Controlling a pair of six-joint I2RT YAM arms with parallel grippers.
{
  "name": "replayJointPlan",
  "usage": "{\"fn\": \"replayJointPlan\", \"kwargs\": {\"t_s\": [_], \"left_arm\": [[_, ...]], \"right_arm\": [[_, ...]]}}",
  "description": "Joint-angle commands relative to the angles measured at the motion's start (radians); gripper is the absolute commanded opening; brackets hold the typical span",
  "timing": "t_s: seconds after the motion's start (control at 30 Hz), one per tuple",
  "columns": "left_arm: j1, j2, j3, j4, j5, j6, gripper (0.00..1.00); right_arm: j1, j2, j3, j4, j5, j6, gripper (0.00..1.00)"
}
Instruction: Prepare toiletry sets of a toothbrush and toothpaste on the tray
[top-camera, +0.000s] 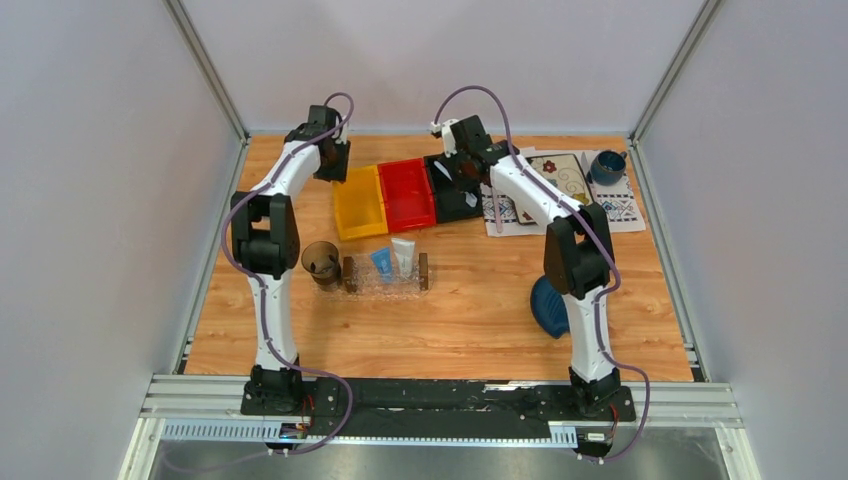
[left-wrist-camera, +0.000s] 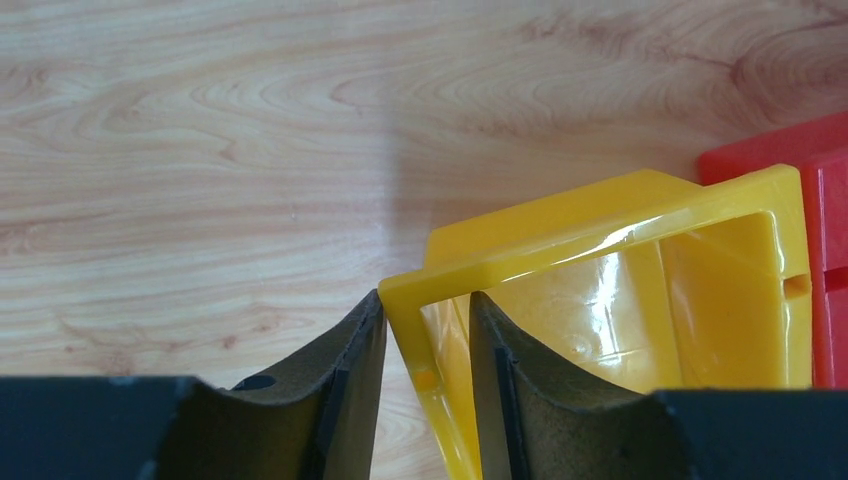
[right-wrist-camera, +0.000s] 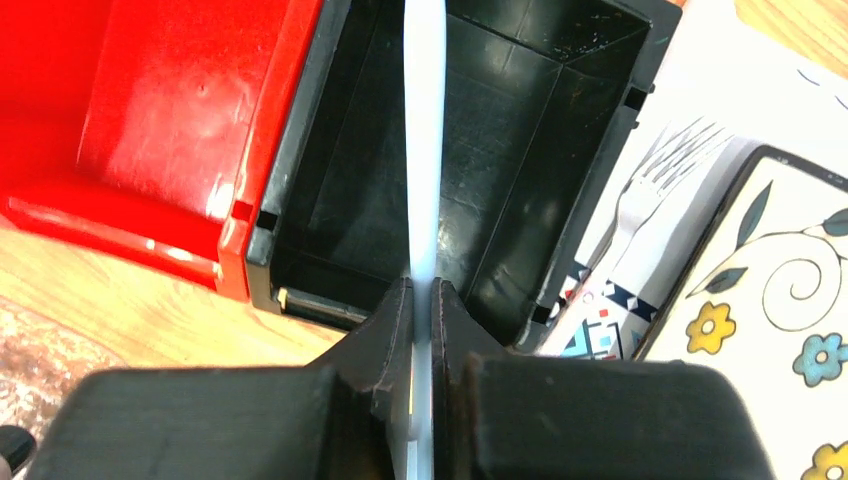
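My right gripper is shut on the pale blue handle of the toothbrush, which points away over the black bin. From above, this gripper hangs over that bin. The clear tray with brown end blocks lies mid-table. In it are a blue toothpaste tube and a white toothpaste tube, side by side. My left gripper straddles the far left corner of the yellow bin; one fingertip is outside the rim, the other inside, and both touch it.
A red bin sits between the yellow bin and the black bin. A brown cup stands just left of the tray. A fork, a floral plate and a blue mug lie far right; a dark blue dish sits by the right arm.
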Motion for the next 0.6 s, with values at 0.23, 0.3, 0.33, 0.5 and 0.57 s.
{"fn": "replayJointPlan", "kwargs": {"t_s": [0.23,0.3,0.33,0.5,0.57], "left_arm": [[0.003,0.058,0.166,-0.038,-0.013,0.023,0.50],[0.003,0.052,0.174,-0.046,-0.008,0.020,0.53],[0.003,0.046,0.177,-0.044,-0.008,0.018,0.56],[0.004,-0.020,0.169,-0.044,-0.004,0.013,0.65],[0.004,-0.049,0.161,-0.044,-0.001,0.016,0.66]], "right_arm": [[0.002,-0.160,-0.083,-0.039,-0.045,0.000,0.00],[0.002,-0.195,-0.103,-0.044,-0.053,-0.001,0.00],[0.002,-0.208,-0.110,-0.049,-0.056,-0.004,0.00],[0.002,-0.298,-0.153,-0.075,-0.076,-0.020,0.00],[0.000,-0.336,-0.162,-0.096,-0.088,-0.032,0.00]]}}
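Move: The right hand, holding the toothbrush, has the clear tray it is bound for about 17 cm back, 14 cm left and 7 cm below; the black box's middle is some 3 cm ahead, level sideways and 6 cm down, and the fork about 2 cm ahead and 8 cm to the right. The left hand straddles the yellow box's far-left corner: that box's middle lies roughly 6 cm back, 5 cm right, 2 cm down, with the red box 3 cm back and 15 cm right. Drawing back and then climbing ever faster, the right hand carries the toothbrush about 5 cm back and nearly as far up, drifting slightly right, away from the black box with its grip kept shut. The left hand, still at the yellow box's corner, finishes pushing it forward, about 2 cm of travel, then opens its fingers wider and rises nearly 2 cm around the rim. ##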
